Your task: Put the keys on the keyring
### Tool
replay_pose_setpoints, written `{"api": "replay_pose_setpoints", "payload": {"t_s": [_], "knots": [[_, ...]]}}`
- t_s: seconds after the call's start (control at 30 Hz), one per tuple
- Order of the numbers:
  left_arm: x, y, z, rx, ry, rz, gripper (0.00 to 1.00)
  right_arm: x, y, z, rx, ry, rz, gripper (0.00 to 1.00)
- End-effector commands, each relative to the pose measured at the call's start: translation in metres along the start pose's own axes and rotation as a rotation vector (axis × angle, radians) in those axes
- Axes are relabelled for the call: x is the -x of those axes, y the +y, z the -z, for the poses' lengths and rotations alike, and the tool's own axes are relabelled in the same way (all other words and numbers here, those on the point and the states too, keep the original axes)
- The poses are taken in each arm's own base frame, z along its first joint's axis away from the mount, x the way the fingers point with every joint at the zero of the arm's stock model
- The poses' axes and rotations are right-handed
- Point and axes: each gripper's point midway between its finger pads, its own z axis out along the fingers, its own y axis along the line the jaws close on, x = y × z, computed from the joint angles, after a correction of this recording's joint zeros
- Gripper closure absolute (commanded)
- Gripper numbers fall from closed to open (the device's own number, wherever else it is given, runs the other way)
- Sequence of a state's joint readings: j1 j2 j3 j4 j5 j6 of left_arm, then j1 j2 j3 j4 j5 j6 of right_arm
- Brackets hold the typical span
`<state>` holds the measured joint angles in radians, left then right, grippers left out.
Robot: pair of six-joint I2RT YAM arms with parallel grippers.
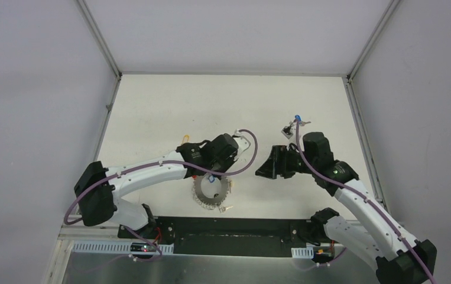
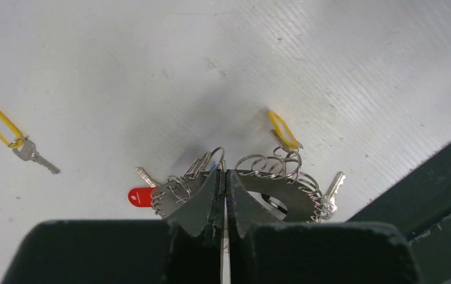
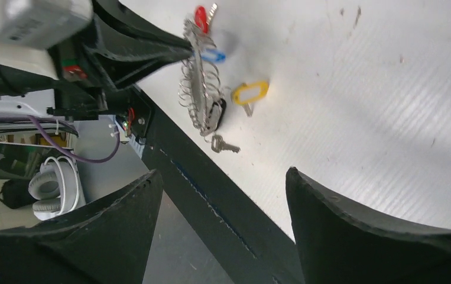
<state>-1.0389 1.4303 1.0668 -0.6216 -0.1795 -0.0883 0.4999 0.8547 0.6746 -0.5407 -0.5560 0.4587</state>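
The keyring [image 2: 282, 192] is a dark grey disc rimmed with wire coils, held up near the table's front edge [image 1: 213, 193]. My left gripper [image 2: 226, 175] is shut on its back rim, with a bit of blue showing at the fingertips. A red-headed key [image 2: 141, 196], a yellow-headed key [image 2: 283, 130] and a bare silver key [image 2: 334, 188] hang at the rim. In the right wrist view the keyring [image 3: 198, 89] stands almost edge-on, with a blue tag [image 3: 214, 56] beside it. A loose yellow-headed key [image 2: 10, 133] lies to the left. My right gripper [image 3: 220, 180] is open, apart from the ring.
A blue-headed key [image 1: 297, 118] lies at the back right, behind the right arm. The black base plate [image 1: 234, 236] runs along the front edge. White walls close in the table on three sides.
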Motion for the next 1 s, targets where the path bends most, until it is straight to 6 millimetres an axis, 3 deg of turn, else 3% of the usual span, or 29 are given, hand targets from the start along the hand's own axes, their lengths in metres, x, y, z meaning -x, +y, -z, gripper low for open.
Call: {"api": "replay_pose_setpoints", "payload": {"t_s": [0.0, 0.27, 0.5, 0.97], "knots": [[0.031, -0.022, 0.024, -0.168, -0.193, -0.001, 1.00, 0.040, 0.034, 0.016, 0.118, -0.204, 0.195, 0.21], [0.036, -0.063, 0.049, -0.436, -0.334, -0.126, 1.00, 0.042, 0.079, 0.037, 0.389, -0.353, 0.543, 0.21], [0.040, -0.081, 0.061, -0.550, -0.373, -0.159, 1.00, 0.023, 0.088, 0.041, 0.498, -0.373, 0.759, 0.26], [0.052, -0.094, 0.081, -0.640, -0.490, -0.226, 1.00, -0.003, 0.087, 0.020, 0.569, -0.257, 0.797, 0.67]]}}
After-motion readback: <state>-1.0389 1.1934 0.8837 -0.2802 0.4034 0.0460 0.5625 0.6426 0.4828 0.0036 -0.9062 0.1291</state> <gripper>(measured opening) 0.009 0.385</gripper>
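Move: The left fingers already grip the far rim of the half-lifted keyring, its middle about 5 cm back, 2 cm left and 5 cm below them; they take it towards the right gripper, some 16 cm to their right, 4 cm back and 4 cm higher. From the right hand the keyring's middle lies about 18 cm left, 1 cm back and 9 cm down; the near yellow key is 12 cm left, level fore and aft, 13 cm down. The red key lies some 9 cm left of the left hand, 1 cm back, 9 cm down. Keeping its pinch on the rim, the left hand carries the keyring back about 7.5 cm, right and up some 6 cm each, towards the right gripper, turning clockwise and rolling until its down-pointing fingers aim mostly to the right. The right hand first rises about 7 cm while its slanted fingers swing up to level, then eases back and left by around 3 cm each and turns counter-clockwise to face the rim, its wide-open fingers closing to under half open without yet gripping. ##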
